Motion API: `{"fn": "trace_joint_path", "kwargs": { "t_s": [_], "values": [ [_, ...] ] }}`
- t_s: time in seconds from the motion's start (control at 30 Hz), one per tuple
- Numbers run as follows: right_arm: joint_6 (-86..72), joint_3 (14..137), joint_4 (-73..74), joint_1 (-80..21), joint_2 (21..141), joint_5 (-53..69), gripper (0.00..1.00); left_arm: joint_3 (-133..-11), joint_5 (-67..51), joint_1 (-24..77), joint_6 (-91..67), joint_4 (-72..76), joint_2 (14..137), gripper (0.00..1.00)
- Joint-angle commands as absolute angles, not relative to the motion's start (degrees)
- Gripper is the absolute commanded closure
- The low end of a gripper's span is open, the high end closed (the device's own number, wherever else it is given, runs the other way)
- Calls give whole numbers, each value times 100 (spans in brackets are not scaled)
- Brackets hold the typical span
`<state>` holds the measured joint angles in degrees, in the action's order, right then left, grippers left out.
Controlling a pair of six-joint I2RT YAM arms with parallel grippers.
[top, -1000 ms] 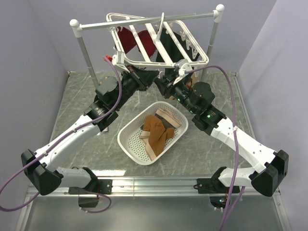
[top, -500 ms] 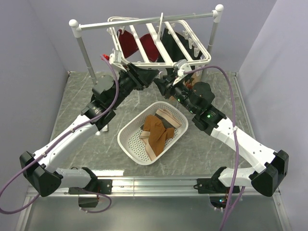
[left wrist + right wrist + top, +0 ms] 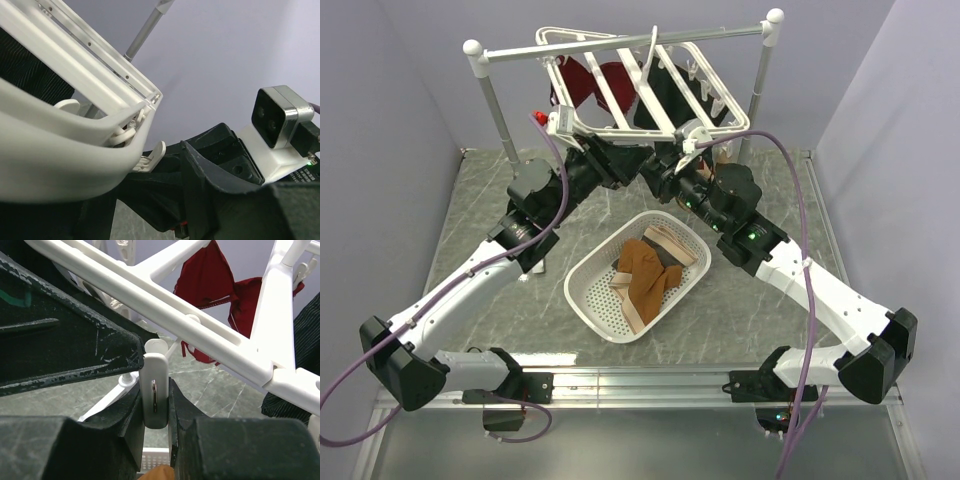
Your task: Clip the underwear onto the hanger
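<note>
The rust-brown underwear (image 3: 644,268) lies in a white basket (image 3: 582,300) at mid-table, in neither gripper. A sliver of it shows in the right wrist view (image 3: 161,473). The white hanger (image 3: 563,121) hangs from the rail at the back. My right gripper (image 3: 665,172) is under its near rim, shut on a dangling white clip (image 3: 154,390), which stands upright between the jaws (image 3: 154,407) below a hanger bar (image 3: 200,335). My left gripper (image 3: 623,160) is right beside it under the rim (image 3: 60,160). Its jaws stand apart (image 3: 150,200), empty, near another clip (image 3: 156,154).
The grey rail (image 3: 620,44) with white ball ends carries the hanger. A red garment (image 3: 582,82) and a dark garment (image 3: 665,92) hang from it. The basket also holds a pale striped piece (image 3: 670,243) and a dark grey piece (image 3: 670,276). Walls close in on both sides.
The hanger frame has shifted slightly up and to the left. Both grippers have risen a little with it and stay close under its near rim. The basket's contents have not moved.
</note>
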<state>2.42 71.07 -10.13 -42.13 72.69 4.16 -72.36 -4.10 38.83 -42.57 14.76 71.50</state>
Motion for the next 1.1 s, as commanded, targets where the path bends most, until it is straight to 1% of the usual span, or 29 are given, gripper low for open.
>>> {"fn": "trace_joint_path", "kwargs": {
  "t_s": [0.0, 0.27, 0.5, 0.6, 0.63, 0.7, 0.73, 0.77, 0.8, 0.83, 0.87, 0.93, 0.97, 1.07],
  "values": [
    [228, 7330, -923, -4298, 7269, 650, 100, -7374, -317, 3894, -3947, 1591, 7180, 46],
    [255, 7295, -967, -4324, 7269, 712, 100, -7699, -211, 3920, -3972, 1222, 7426, 47],
    [290, 7339, -923, -4333, 7304, 721, 100, -7726, -193, 3920, -4069, 1476, 7444, 51],
    [299, 7321, -914, -4350, 7304, 721, 100, -7795, -141, 3920, -4052, 1460, 7471, 61],
    [299, 7304, -914, -4351, 7295, 738, 100, -7813, -123, 3903, -4060, 1459, 7479, 71],
    [316, 7312, -888, -4359, 7277, 756, 100, -7805, -114, 3902, -4043, 1441, 7471, 80],
    [308, 7304, -870, -4351, 7277, 747, 100, -7796, -106, 3911, -4043, 1380, 7453, 87],
    [325, 7295, -861, -4359, 7269, 738, 100, -7787, -97, 3894, -4052, 1354, 7444, 90],
    [334, 7286, -853, -4359, 7260, 721, 96, -7770, -79, 3885, -4052, 1319, 7444, 93],
    [334, 7243, -853, -4351, 7242, 712, 90, -7752, -79, 3859, -4069, 1284, 7427, 99],
    [343, 7225, -844, -4351, 7207, 703, 75, -7735, -79, 3850, -4069, 1257, 7409, 100],
    [343, 7155, -747, -4351, 7137, 721, 61, -7699, -114, 3815, -4052, 1231, 7392, 100],
    [334, 7111, -721, -4351, 7111, 703, 50, -7691, -114, 3806, -4043, 1222, 7374, 100],
    [308, 6935, -545, -4263, 6909, 782, 39, -7673, -123, 3788, -3999, 1178, 7365, 100]
  ]
}}
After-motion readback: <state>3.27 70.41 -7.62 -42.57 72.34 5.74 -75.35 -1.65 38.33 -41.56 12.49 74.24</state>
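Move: The white clip dangling under the hanger's front rail lies about 2 cm ahead of the left hand, 2 cm to its right and 1 cm lower, between its open fingers. The rail is some 3 cm ahead, 1 cm to the right and 3 cm above that hand; the red bra hangs roughly 15 cm ahead and 9 cm to its left. For the right hand, already pinching the clip low down, the clip's middle is straight above by about 1 cm. Forward and down, edging right as well, the left hand eases about 2 cm further over the clip's upper part, rises slightly, then shuts its half-open fingers on it while ending a touch farther forward. The right hand keeps its pinch on the clip's lower part, nearly still, and only after that opens and sinks about 1.5 cm, easing back. ##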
